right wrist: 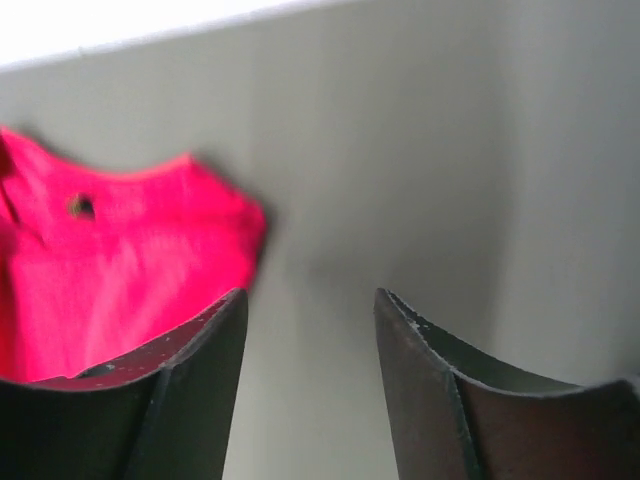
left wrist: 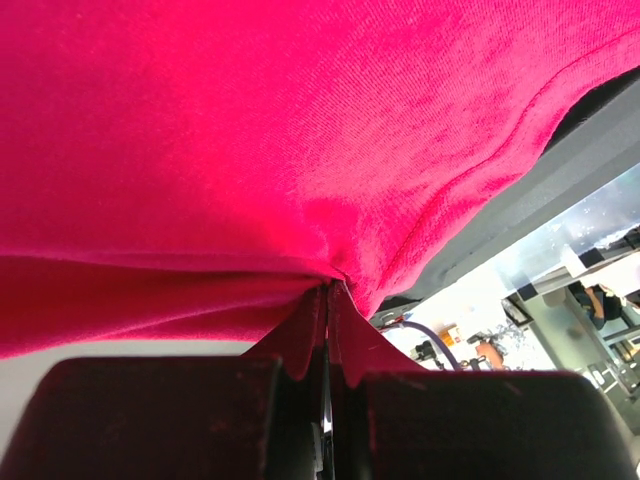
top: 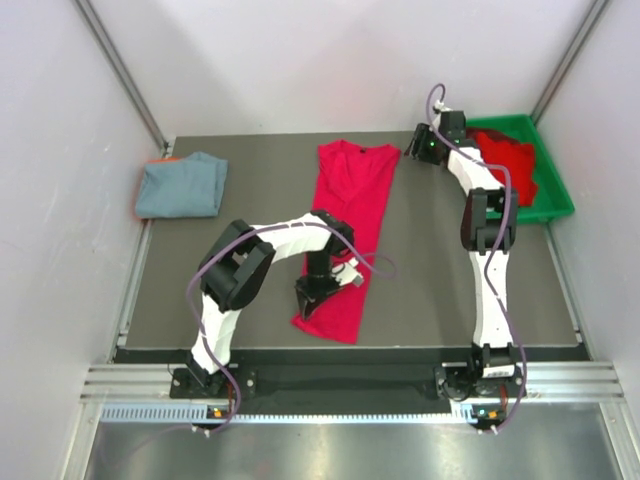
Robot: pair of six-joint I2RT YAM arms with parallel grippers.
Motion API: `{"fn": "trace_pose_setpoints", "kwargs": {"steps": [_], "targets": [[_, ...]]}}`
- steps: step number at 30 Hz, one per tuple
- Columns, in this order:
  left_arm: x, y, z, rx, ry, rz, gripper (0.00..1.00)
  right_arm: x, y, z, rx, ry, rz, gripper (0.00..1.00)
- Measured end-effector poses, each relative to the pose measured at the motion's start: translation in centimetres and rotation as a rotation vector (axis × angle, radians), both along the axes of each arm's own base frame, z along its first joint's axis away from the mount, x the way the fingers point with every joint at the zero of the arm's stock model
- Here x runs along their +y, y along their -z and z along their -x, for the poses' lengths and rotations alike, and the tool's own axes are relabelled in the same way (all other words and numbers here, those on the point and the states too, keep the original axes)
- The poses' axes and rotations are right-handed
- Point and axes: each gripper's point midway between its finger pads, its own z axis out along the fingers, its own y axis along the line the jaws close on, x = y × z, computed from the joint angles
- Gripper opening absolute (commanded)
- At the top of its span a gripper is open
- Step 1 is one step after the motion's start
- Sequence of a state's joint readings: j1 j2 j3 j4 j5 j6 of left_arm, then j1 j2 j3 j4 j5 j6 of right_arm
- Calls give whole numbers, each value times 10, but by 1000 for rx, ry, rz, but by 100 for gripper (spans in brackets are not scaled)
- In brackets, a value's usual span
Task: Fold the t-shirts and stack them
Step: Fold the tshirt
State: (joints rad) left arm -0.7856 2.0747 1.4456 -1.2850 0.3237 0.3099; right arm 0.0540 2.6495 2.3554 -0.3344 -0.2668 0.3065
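Observation:
A bright red t-shirt (top: 352, 215) lies as a long narrow strip down the middle of the mat. My left gripper (top: 320, 291) is at its near left edge, shut on a pinch of the red cloth (left wrist: 300, 150), which fills the left wrist view above the closed fingers (left wrist: 300, 340). My right gripper (top: 420, 148) hovers just right of the shirt's far shoulder. It is open and empty (right wrist: 310, 295), with the shirt's corner (right wrist: 110, 260) to its left. A folded grey-blue t-shirt (top: 182, 186) rests at the back left.
A green bin (top: 505, 122) at the back right holds more red t-shirts (top: 508, 165). The dark grey mat (top: 440, 280) is bounded by white walls on the left, back and right, and by a metal rail at the near edge.

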Motion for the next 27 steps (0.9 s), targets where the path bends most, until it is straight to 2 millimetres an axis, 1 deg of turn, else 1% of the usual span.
{"fn": "trace_pose_setpoints", "kwargs": {"steps": [2,4,6,7,8,9,10,11,13,16,20,22,24,27], "targets": [[-1,-1,-1,-2,-1,4,0,-7,-5,17,41,3,15,56],[-6,-3,-5,-7,-2,13,0,-13,-17,33,66,2,16,56],[-17,-5,-12,-6,-7,33,0,-15,-31,50,83,-11,7,56],[-24,-4,-16,-1,-11,44,5,-14,-39,59,92,-19,-1,56],[-30,-2,-21,0,-16,56,15,-14,-46,66,95,-28,-11,55],[-36,1,-25,4,-21,69,30,-12,-55,74,95,-40,-23,55],[-40,4,-28,11,-23,75,48,-9,-63,80,89,-55,-37,55],[-42,6,-29,21,-32,78,62,-7,-68,86,90,-68,-46,55],[-41,0,-24,66,-65,78,65,1,-75,95,93,-95,-63,56],[-36,-6,-30,65,-93,89,64,15,-79,99,93,-134,-78,56],[-18,-17,-58,-3,-158,110,63,31,-75,106,109,-166,-79,57],[-6,-28,-73,-59,-189,119,63,38,-72,109,116,-183,-74,57],[6,-44,-88,-132,-216,130,63,46,-68,113,125,-198,-71,57],[10,-63,-97,-205,-223,158,63,60,-64,120,141,-226,-71,57]]}}
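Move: My left fingers still pinch the t-shirt's near left corner; the middle of its hem is about 5 cm to the right and 3 cm back, and the shirt's middle some 21 cm ahead and 9 cm right, all roughly 2 cm lower. My open right hand has the shirt's far right shoulder about 5 cm to its left and 1 cm ahead, 4 cm below; the green bin stands some 27 cm to its right, 2 cm back. With my left hand I draw the pinched hem corner about 5 cm right and forward, low on the table, then open wide and let go, lifting away forward and up beside the shirt as the wrist turns a little counter-clockwise. My empty right hand meanwhile rises and pulls back some 12 cm, then swings left towards the shirt's right edge, fingers staying open. ##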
